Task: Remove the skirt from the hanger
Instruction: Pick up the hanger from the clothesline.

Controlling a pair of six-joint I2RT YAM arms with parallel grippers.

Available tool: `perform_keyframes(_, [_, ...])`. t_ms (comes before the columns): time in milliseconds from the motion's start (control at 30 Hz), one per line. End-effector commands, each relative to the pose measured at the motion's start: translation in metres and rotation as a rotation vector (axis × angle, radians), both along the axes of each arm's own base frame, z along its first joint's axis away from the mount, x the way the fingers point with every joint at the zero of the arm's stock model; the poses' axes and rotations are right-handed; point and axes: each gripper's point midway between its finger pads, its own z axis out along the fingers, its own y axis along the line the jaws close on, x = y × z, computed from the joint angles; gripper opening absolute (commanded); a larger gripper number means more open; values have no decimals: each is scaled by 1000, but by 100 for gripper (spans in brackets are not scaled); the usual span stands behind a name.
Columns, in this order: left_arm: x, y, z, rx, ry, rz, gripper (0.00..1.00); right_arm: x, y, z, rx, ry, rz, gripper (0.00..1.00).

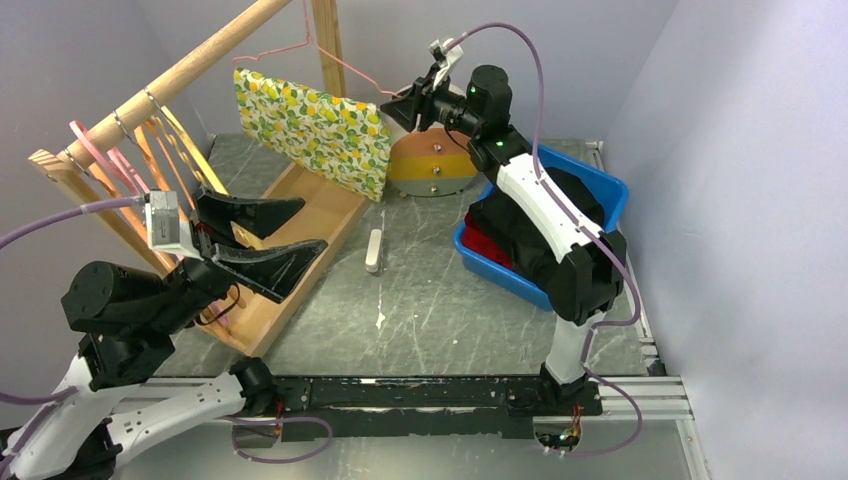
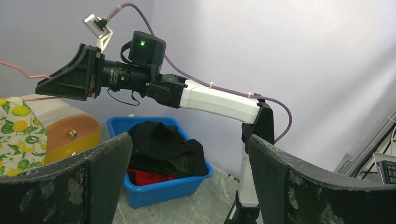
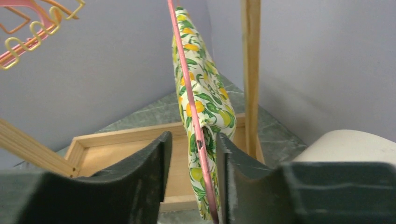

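The lemon-print skirt (image 1: 315, 128) hangs on a pink wire hanger (image 1: 350, 70) hooked over the wooden rod (image 1: 190, 65). My right gripper (image 1: 395, 105) is at the hanger's right end. In the right wrist view the jaws (image 3: 192, 149) are slightly apart around the hanger wire (image 3: 198, 135) and the skirt's edge (image 3: 205, 98). The wire lies against the right finger, and a gap shows on the left. My left gripper (image 1: 290, 228) is open and empty over the rack's wooden base, in front of the skirt. Its wrist view (image 2: 189, 154) faces the right arm.
A blue bin (image 1: 600, 185) with black and red clothes stands at the right, under the right arm. Several pink and orange hangers (image 1: 150, 150) hang on the rod's left part. An orange and yellow round block (image 1: 430, 165) sits behind the skirt. A small white piece (image 1: 373, 250) lies on the table.
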Motion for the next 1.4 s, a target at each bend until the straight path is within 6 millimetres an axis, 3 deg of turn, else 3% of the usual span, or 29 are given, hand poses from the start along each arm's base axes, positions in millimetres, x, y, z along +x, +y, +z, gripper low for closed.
perform_keyframes(0, [-3, -4, 11, -15, -22, -24, 97, -8, 6, 10, 41, -19, 30, 38])
perform_keyframes(100, [-1, -6, 13, -13, -22, -24, 97, -3, 10, 6, 45, 8, 33, 34])
perform_keyframes(367, [1, -11, 13, -6, -13, -32, 97, -17, 43, 2, 20, 15, 83, 34])
perform_keyframes(600, [2, -10, 16, -7, -14, -21, 97, -36, 67, 2, 0, 5, 81, 16])
perform_keyframes(867, [3, -9, 17, -5, -10, -17, 97, -62, 75, 57, 140, -45, 112, 0])
perform_keyframes(1100, [4, -6, 20, -13, -13, -4, 97, -83, 62, 109, 334, -73, 141, 0])
perform_keyframes(1367, [5, -8, 19, -8, -1, -6, 97, -88, 55, 126, 403, -67, 137, 0])
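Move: The pink hanger with the lemon skirt hangs from the rail, its near end already between my right hand's half-open fingers; its middle is about 12 cm to the left, 7 ahead and a little above. The skirt's middle hangs some 10 cm beneath that. The rack's far post stands roughly 15 cm ahead and 9 left, the drawer box about 6 ahead, 7 right and well below. From my left hand the hanger is nearly 40 cm straight ahead, slightly lower. My right hand carries on closing its half-open fingers until they pinch the hanger's right end, all while travelling about 8 cm left and 5 cm back towards me, in under the rail. With the grip shut I lift some 7 cm, still easing back, and tip the fingertips up by roughly 15 degrees. ##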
